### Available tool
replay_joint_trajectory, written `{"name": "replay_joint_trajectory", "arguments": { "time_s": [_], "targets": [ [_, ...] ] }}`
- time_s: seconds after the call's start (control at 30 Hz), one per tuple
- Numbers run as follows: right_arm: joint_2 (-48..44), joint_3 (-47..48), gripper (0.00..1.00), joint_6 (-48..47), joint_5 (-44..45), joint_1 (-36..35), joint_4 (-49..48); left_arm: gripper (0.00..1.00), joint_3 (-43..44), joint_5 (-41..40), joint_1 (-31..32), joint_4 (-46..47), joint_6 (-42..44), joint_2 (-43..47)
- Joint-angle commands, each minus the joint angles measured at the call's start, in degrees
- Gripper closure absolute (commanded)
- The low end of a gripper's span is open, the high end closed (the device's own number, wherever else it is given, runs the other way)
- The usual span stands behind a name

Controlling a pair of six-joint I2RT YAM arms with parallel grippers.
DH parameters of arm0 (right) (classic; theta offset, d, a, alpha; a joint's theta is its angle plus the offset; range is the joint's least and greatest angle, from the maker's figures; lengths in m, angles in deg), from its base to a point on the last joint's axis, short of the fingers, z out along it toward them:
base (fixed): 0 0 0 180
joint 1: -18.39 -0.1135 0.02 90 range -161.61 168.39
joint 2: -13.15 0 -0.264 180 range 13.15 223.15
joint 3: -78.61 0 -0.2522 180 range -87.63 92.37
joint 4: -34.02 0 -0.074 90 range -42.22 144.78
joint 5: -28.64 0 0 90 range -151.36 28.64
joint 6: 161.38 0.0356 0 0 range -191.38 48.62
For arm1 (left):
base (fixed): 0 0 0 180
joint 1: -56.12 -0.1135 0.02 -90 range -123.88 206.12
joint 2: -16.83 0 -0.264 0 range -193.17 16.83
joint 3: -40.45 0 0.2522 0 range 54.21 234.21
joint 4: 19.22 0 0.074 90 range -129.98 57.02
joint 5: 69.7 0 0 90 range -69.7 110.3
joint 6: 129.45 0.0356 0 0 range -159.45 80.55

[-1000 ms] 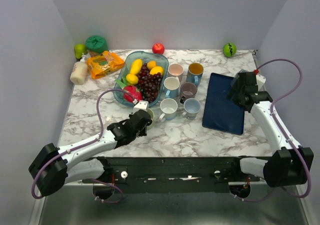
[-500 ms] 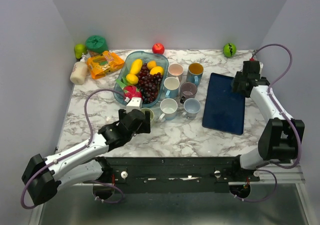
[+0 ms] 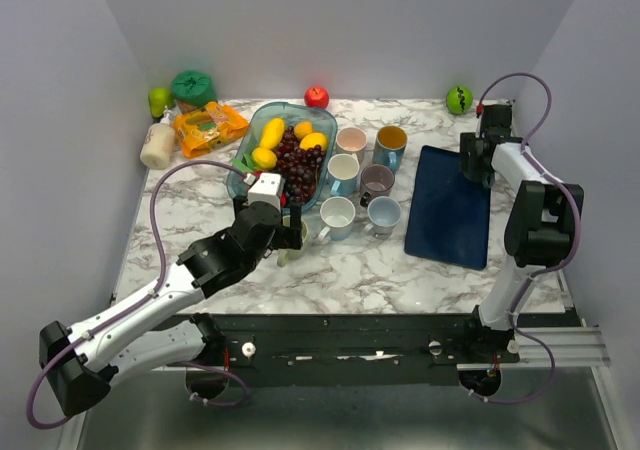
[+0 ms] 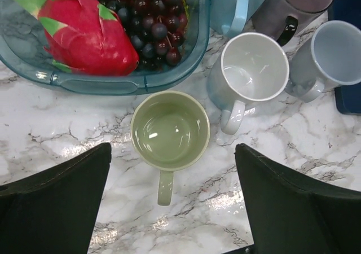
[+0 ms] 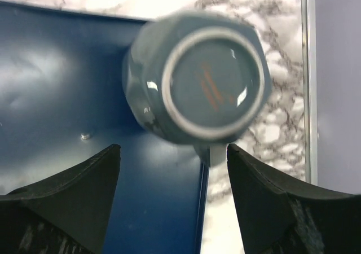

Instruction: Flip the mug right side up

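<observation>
A dark teal mug [image 5: 211, 84] stands upside down, base up, on the far right corner of the blue tray [image 5: 67, 79]; its handle reaches over the tray's edge. My right gripper [image 5: 173, 147] hovers over it, open, with nothing between the fingers. From above, that gripper [image 3: 478, 160] hides the mug. A pale green mug [image 4: 169, 130] stands upright on the marble beside the fruit bowl, with its handle towards me. My left gripper [image 4: 172, 147] hangs open above it and touches nothing; the top view shows this gripper [image 3: 288, 220] over the green mug [image 3: 297, 233].
A clear bowl [image 4: 113, 84] of grapes, lemons and a dragon fruit sits behind the green mug. Several upright mugs cluster between bowl and tray, among them a white one [image 4: 254, 68]. Bottle, snack bag and toy fruit line the back. The right wall is close to the tray.
My left gripper has opened, let go of the green mug and lifted away from it. My right arm has swung toward the far right corner of the tray.
</observation>
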Motion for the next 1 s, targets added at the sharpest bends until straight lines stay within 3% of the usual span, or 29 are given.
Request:
{"name": "replay_joint_trajectory", "arguments": {
  "time_s": [0.0, 0.37, 0.47, 0.53, 0.9, 0.97],
  "targets": [
    [3.6, 3.9, 0.20, -2.0, -3.6, 0.7, 1.7, 0.01, 3.1, 0.4, 0.2, -0.2, 2.8, 0.3],
    [4.4, 3.7, 0.29, -0.9, -5.6, 0.8, 2.1, 0.01, 5.5, -0.1, 0.0, 0.8, 4.7, -0.6],
    [4.8, 4.1, 0.40, -0.2, -6.0, 0.8, 2.2, 0.01, 6.1, 0.0, -0.1, 0.8, 5.4, -0.6],
    [4.9, 4.1, 0.53, 0.2, -6.5, 0.8, 2.1, 0.01, 6.3, 0.0, -0.1, 0.8, 5.8, -0.3],
    [5.3, 4.7, 0.81, 2.7, -8.1, 0.8, 3.1, 0.01, 6.8, 0.4, -0.6, 1.2, 6.3, -0.5],
    [5.5, 5.0, 0.93, 2.8, -8.3, 0.9, 3.4, 0.01, 6.8, 0.5, -0.7, 1.3, 6.2, -0.5]
  ]
}}
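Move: The upside-down blue-grey mug stands about 6 cm ahead of the open right hand and 2 cm to its right, its middle some 2 cm lower, handle towards the fingers. The dark tray's middle is roughly 8 cm back and 9 cm left of that hand; the green striped ball is about 20 cm ahead, 6 cm left. From the empty left hand the mug lies some 26 cm ahead, 48 cm right. Right hand sinks, then edges left, about 1.5 cm each, closing on the upturned mug's handle; left rises 4 cm. ##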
